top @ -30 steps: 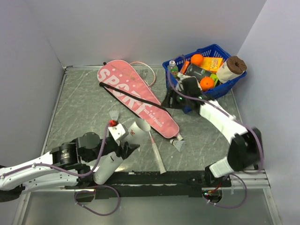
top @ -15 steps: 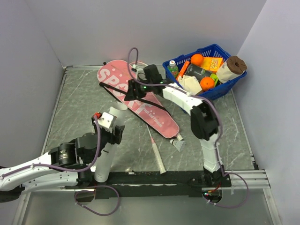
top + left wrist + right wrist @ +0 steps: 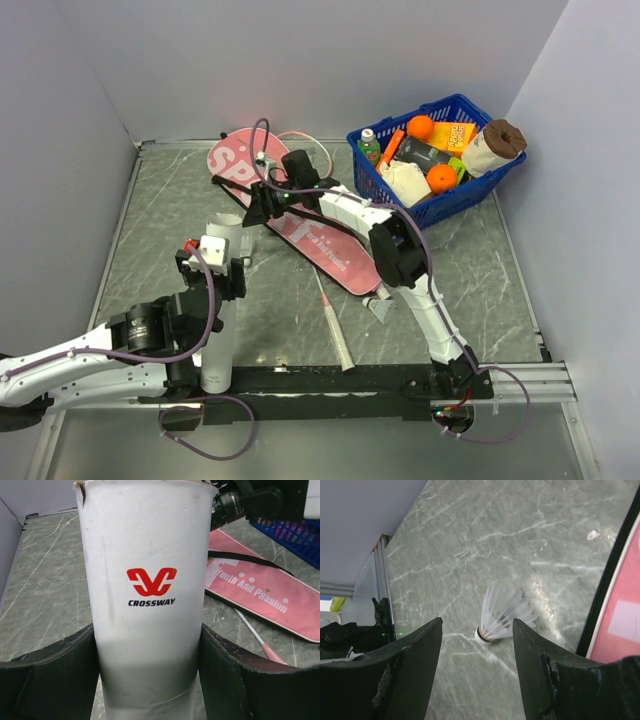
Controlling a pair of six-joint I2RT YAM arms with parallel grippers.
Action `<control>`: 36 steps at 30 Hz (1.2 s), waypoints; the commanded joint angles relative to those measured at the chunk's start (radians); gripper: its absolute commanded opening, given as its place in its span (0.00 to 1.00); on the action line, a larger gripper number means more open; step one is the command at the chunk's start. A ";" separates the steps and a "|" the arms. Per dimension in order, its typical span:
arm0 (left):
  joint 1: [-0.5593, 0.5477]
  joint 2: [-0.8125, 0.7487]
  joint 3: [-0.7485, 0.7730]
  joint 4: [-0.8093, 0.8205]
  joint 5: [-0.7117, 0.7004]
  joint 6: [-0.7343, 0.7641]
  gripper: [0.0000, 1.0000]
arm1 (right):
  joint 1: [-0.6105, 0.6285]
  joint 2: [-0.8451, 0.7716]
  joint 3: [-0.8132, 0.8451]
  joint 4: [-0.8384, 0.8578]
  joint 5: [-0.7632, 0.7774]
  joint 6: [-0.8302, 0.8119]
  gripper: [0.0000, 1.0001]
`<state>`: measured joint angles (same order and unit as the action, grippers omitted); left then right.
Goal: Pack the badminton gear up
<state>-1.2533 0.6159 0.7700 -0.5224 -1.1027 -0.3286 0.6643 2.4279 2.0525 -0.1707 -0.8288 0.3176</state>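
My left gripper (image 3: 212, 268) is shut on the long white tube (image 3: 219, 320), which stands nearly upright at the near left. In the left wrist view the black fingers (image 3: 227, 672) press both sides of the tube (image 3: 150, 580), lettered "CROSSWAY". My right gripper (image 3: 253, 210) reaches across the pink "SPORT" bag (image 3: 325, 245) and stands open just above the table. The white shuttlecock (image 3: 502, 614) lies on its side just beyond the open fingertips (image 3: 476, 625), untouched. A thin pink racket with a white handle (image 3: 333, 322) lies near the bag's narrow end.
A blue basket (image 3: 452, 205) of groceries stands at the back right. A pink racket hoop (image 3: 318, 150) shows behind the bag, whose black strap (image 3: 330, 222) runs along its top. A small grey piece (image 3: 383, 310) lies by the bag's tip. Walls close in the table.
My right arm has swung from the basket leftward over the bag to the shuttlecock. My left arm has tipped the tube from a slant to nearly upright and shifted it left.
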 commanded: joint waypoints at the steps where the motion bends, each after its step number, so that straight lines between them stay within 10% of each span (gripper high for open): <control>1: 0.003 -0.018 0.038 0.015 -0.037 -0.033 0.10 | 0.011 0.059 0.124 0.085 -0.053 0.017 0.66; 36: 0.005 -0.042 0.045 0.015 -0.006 -0.029 0.14 | 0.054 0.123 0.080 -0.027 -0.139 -0.078 0.65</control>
<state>-1.2533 0.5846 0.7704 -0.5289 -1.1030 -0.3462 0.7113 2.5923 2.1532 -0.1791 -0.9585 0.2928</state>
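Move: The shuttlecock on the table lies about 10 cm below the right hand, some 5 cm back towards the robot and 4 cm to its left. The racket bag's middle is about 10 cm to that hand's right, 4 cm farther out and 10 cm below. The white tube, already held by the left hand, has its middle roughly 20 cm back, 4 cm left and 10 cm above the right hand. From the left hand the shuttlecock is about 14 cm ahead, 2 cm right and 24 cm below. Leftward first, about 3 cm, and then back and down some 6 cm in height, the right hand closes in on the shuttlecock with its fingers still open, the wrist turning roughly 10 degrees counter-clockwise. The left hand keeps its grip on the tube and holds it practically still, mouth up. ##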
